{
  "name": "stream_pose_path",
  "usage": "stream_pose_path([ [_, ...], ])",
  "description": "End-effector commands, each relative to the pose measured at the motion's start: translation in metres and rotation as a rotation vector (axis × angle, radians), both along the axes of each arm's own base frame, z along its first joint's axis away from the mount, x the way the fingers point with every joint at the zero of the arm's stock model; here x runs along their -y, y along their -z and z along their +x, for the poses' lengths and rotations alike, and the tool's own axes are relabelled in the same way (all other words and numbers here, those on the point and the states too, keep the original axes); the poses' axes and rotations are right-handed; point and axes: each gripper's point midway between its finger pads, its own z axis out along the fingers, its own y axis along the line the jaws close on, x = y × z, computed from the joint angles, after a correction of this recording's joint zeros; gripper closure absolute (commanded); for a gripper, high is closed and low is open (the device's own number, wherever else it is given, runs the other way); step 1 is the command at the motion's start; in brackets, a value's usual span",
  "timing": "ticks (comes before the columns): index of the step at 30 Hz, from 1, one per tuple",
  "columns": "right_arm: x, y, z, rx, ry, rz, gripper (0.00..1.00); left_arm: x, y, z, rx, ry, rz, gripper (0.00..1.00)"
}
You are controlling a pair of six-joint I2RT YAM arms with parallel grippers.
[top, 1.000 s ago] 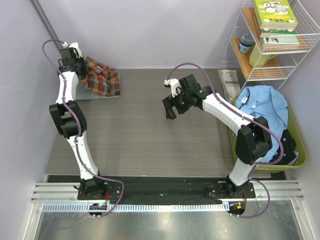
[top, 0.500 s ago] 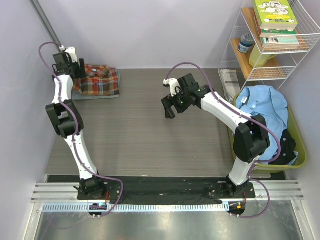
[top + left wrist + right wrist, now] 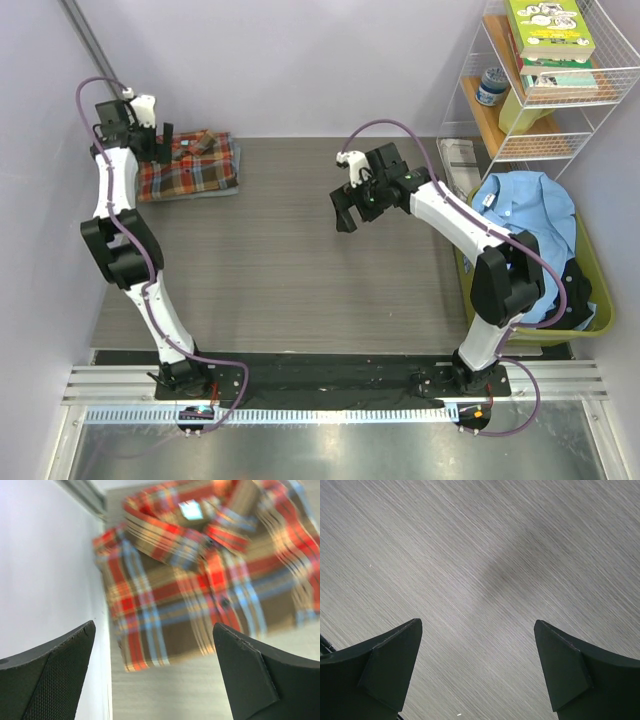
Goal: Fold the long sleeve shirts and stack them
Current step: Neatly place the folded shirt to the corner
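The plaid shirt (image 3: 192,165) lies folded at the table's far left corner, its collar showing in the left wrist view (image 3: 200,565). A pale grey shirt (image 3: 215,191) shows as a thin strip under its near edge. My left gripper (image 3: 163,140) hangs open just over the plaid shirt's far left edge, close to the wall. In its own view the left gripper (image 3: 155,645) has wide-apart fingers and nothing between them. My right gripper (image 3: 345,215) hovers open above the middle of the table. Its wrist view shows the right gripper (image 3: 477,650) over bare tabletop only.
A green basket (image 3: 592,268) at the right edge holds a light blue shirt (image 3: 525,215) and dark cloth. A wire shelf (image 3: 540,70) with books stands at the back right, and a paper booklet (image 3: 460,160) lies below it. The wall (image 3: 45,570) runs beside the stack.
My left gripper opened and let go of the plaid shirt, which now lies flat on the stack; the left arm drew back toward the wall. The right gripper shifted slightly.
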Motion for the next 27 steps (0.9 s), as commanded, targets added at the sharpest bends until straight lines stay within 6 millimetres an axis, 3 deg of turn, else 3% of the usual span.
stream_pose_path([
  [1, -0.001, -0.03, 0.001, 0.055, 0.0, 0.053, 0.0, 0.023, 0.022, -0.034, -0.139, 0.117, -0.063, 0.0],
  [5, -0.002, -0.022, -0.002, 0.03, -0.007, 0.051, 0.0, 0.026, 0.064, -0.04, -0.237, 0.121, -0.11, 0.0],
  [6, -0.002, -0.021, -0.002, 0.028, -0.008, 0.051, 0.0, 0.019, 0.067, -0.037, -0.243, 0.095, -0.098, 0.0],
  [7, -0.002, -0.02, -0.001, 0.026, -0.005, 0.05, 0.0, 0.016, 0.087, -0.034, -0.271, 0.083, -0.105, 0.0],
  [9, -0.001, -0.016, -0.002, 0.016, -0.006, 0.044, 0.0, 0.008, 0.1, -0.028, -0.291, 0.061, -0.095, 0.0],
  [10, -0.001, -0.015, -0.002, 0.014, -0.008, 0.043, 0.0, 0.004, 0.118, -0.026, -0.318, 0.047, -0.091, 0.0],
  [14, 0.004, -0.011, 0.0, 0.013, 0.005, 0.027, 0.0, -0.009, 0.125, 0.0, -0.298, 0.021, -0.077, 0.0],
  [16, 0.007, -0.01, 0.0, 0.015, 0.01, 0.018, 0.0, -0.009, 0.121, 0.006, -0.278, 0.004, -0.099, 0.0],
  [19, 0.016, -0.014, 0.003, 0.024, 0.028, 0.016, 0.0, -0.005, 0.089, 0.011, -0.198, -0.002, -0.129, 0.0],
  [20, 0.021, -0.017, 0.006, 0.024, 0.042, 0.022, 0.0, -0.002, 0.088, 0.006, -0.199, -0.005, -0.142, 0.0],
  [21, 0.025, -0.02, 0.008, 0.025, 0.055, 0.029, 0.0, -0.001, 0.054, 0.007, -0.131, -0.004, -0.128, 0.0],
  [23, 0.034, -0.028, 0.011, 0.034, 0.077, 0.04, 0.0, 0.009, 0.035, -0.005, -0.122, 0.01, -0.149, 0.0],
  [24, 0.043, -0.033, 0.015, 0.037, 0.105, 0.05, 0.0, 0.019, 0.01, -0.016, -0.102, 0.03, -0.167, 0.0],
  [25, 0.049, -0.042, 0.016, 0.053, 0.12, 0.061, 0.0, 0.025, -0.002, -0.025, -0.102, 0.032, -0.174, 0.0],
  [27, 0.068, -0.054, 0.021, 0.071, 0.166, 0.076, 0.0, 0.042, -0.009, -0.042, -0.132, 0.031, -0.171, 0.0],
])
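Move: From the left gripper, the middle of the folded plaid shirt lies about 11 cm ahead, 9 cm to the right and 16 cm below; its collar is some 17 cm ahead and 10 cm to the right. The grey shirt is under it, about 11 cm ahead and 10 cm to the right. From the right gripper, the plaid shirt's middle is roughly 28 cm ahead and 41 cm to the left. Bring the open, empty left gripper down about 15 cm by the near left part of the plaid shirt, first easing back and a little right, then forward again, with the fingers tipping some 20 degrees further down. Then lift it about 6 cm, drawing slightly back at the end. Keep it wide open. Late on, swing the open right gripper about 4 cm right. ##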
